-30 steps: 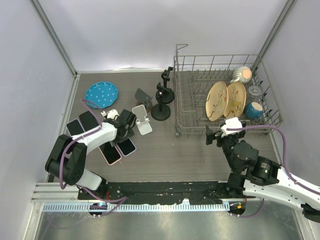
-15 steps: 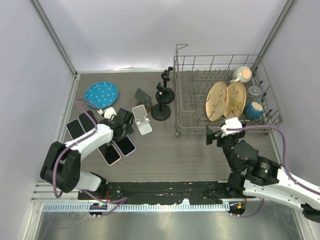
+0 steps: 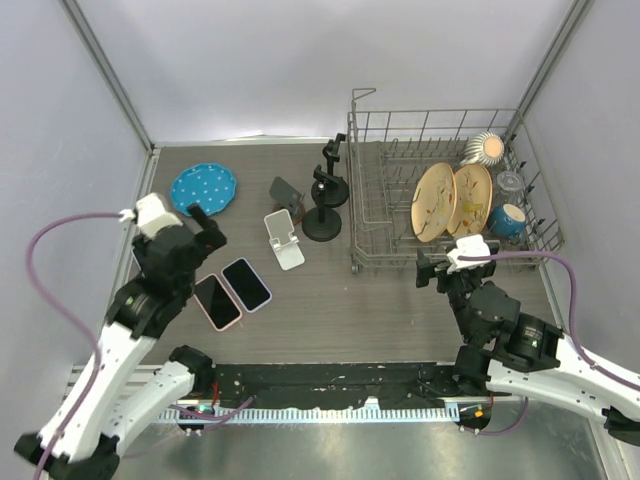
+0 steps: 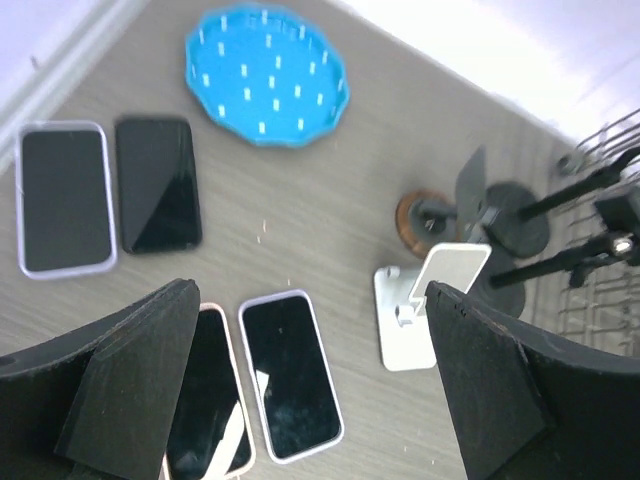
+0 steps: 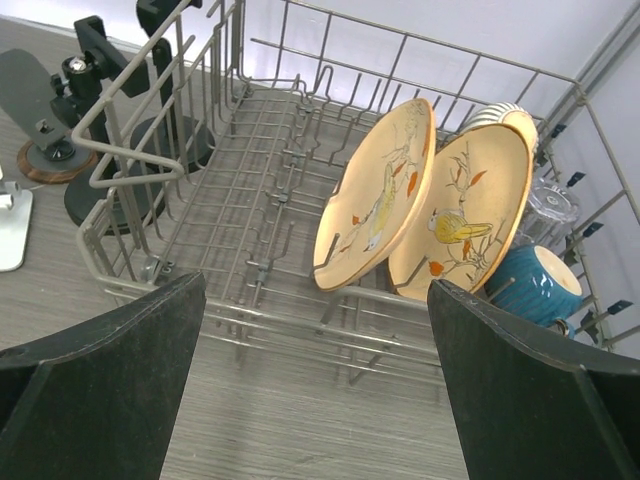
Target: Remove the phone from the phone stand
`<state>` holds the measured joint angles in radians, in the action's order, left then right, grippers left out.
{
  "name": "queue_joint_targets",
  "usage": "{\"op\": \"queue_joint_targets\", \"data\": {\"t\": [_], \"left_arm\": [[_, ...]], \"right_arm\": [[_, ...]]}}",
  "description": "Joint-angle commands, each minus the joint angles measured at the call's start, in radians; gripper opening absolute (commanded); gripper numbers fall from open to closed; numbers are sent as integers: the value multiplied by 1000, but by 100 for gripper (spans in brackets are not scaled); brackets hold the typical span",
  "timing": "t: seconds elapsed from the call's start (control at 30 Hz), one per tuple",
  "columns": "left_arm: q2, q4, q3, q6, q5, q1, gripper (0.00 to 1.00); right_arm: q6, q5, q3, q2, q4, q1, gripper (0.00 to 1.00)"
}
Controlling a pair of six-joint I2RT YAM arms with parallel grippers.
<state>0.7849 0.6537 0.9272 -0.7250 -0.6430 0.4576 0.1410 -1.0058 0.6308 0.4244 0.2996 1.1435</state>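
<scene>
The white phone stand [image 3: 283, 238] [image 4: 415, 320] stands with nothing on it in the middle of the table. Several phones lie flat to its left. A lavender-cased phone [image 3: 246, 284] [image 4: 290, 375] and a pink-cased phone [image 3: 217, 301] [image 4: 210, 400] lie side by side. In the left wrist view, two more phones [image 4: 65, 198] [image 4: 157, 184] lie farther left. My left gripper [image 3: 195, 235] [image 4: 310, 400] hovers open above the phones, holding nothing. My right gripper [image 3: 432, 268] [image 5: 315, 400] is open and empty in front of the dish rack.
A wire dish rack [image 3: 430, 113] [image 5: 150, 170] at the right holds two yellow plates [image 3: 435, 200] [image 5: 380, 200] and a blue cup [image 3: 508, 220]. Black stands [image 3: 325, 205] and a grey holder on a wooden base [image 3: 287, 192] stand behind the white stand. A blue dotted plate [image 3: 203, 188] [image 4: 268, 75] lies at the back left.
My left gripper opened over the phones beside the white stand, then the arm pulled back and up to the left. The right arm barely moved.
</scene>
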Motion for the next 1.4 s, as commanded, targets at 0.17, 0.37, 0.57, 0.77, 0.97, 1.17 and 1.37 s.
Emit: {"op": "queue_joint_targets", "data": {"t": [0.17,0.37,0.57,0.77,0.97,1.17,1.37], "left_arm": [[-429,-109,-19,406,-92,-5,100],[-614,-219,-109,460,-133,-5,100],[-742,-325,-211,490,-175,-5,100],[-831,-321,-238,486,-178,-5,100],[-823,-301,-248,458,-144,-54,100],[-832,-302,-246,408,-106,-128,100],[-831,-281,-215,369,-83,-142,100]], "right_arm": [[54,-198,-6,-114,-129,2,98],[114,-307,-31,-223,-211,2,99],[176,-361,-68,-366,-335,2,99],[189,-398,-80,-421,-372,2,100],[175,-384,-77,-423,-369,2,100],[172,-381,-69,-421,-363,2,100],[155,-378,-60,-421,-337,2,100]]}}
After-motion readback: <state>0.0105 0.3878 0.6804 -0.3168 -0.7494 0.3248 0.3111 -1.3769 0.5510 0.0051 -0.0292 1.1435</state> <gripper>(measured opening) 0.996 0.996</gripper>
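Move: The phone just laid down, purple-edged, lies about 5 cm right of the left gripper, 2 cm back and some 24 cm below. Also on the table, the pink-edged phone is about 3 cm left and 6 cm back, the black phone roughly 13 cm left and 9 cm ahead, and the emptied white stand about 16 cm right and 11 cm ahead. From the right gripper the purple-edged phone is some 52 cm left, 4 cm ahead and 26 cm below. Bring the open left gripper back about 11 cm and left 10 cm, away from the purple-edged phone, rising and then sinking slightly to finish 8 cm higher, fingers tilting up some 35 degrees. Meanwhile swing the empty, open right gripper about 13 cm right and slightly up in front of the dish rack, turning it clockwise and rolling its left side up. ##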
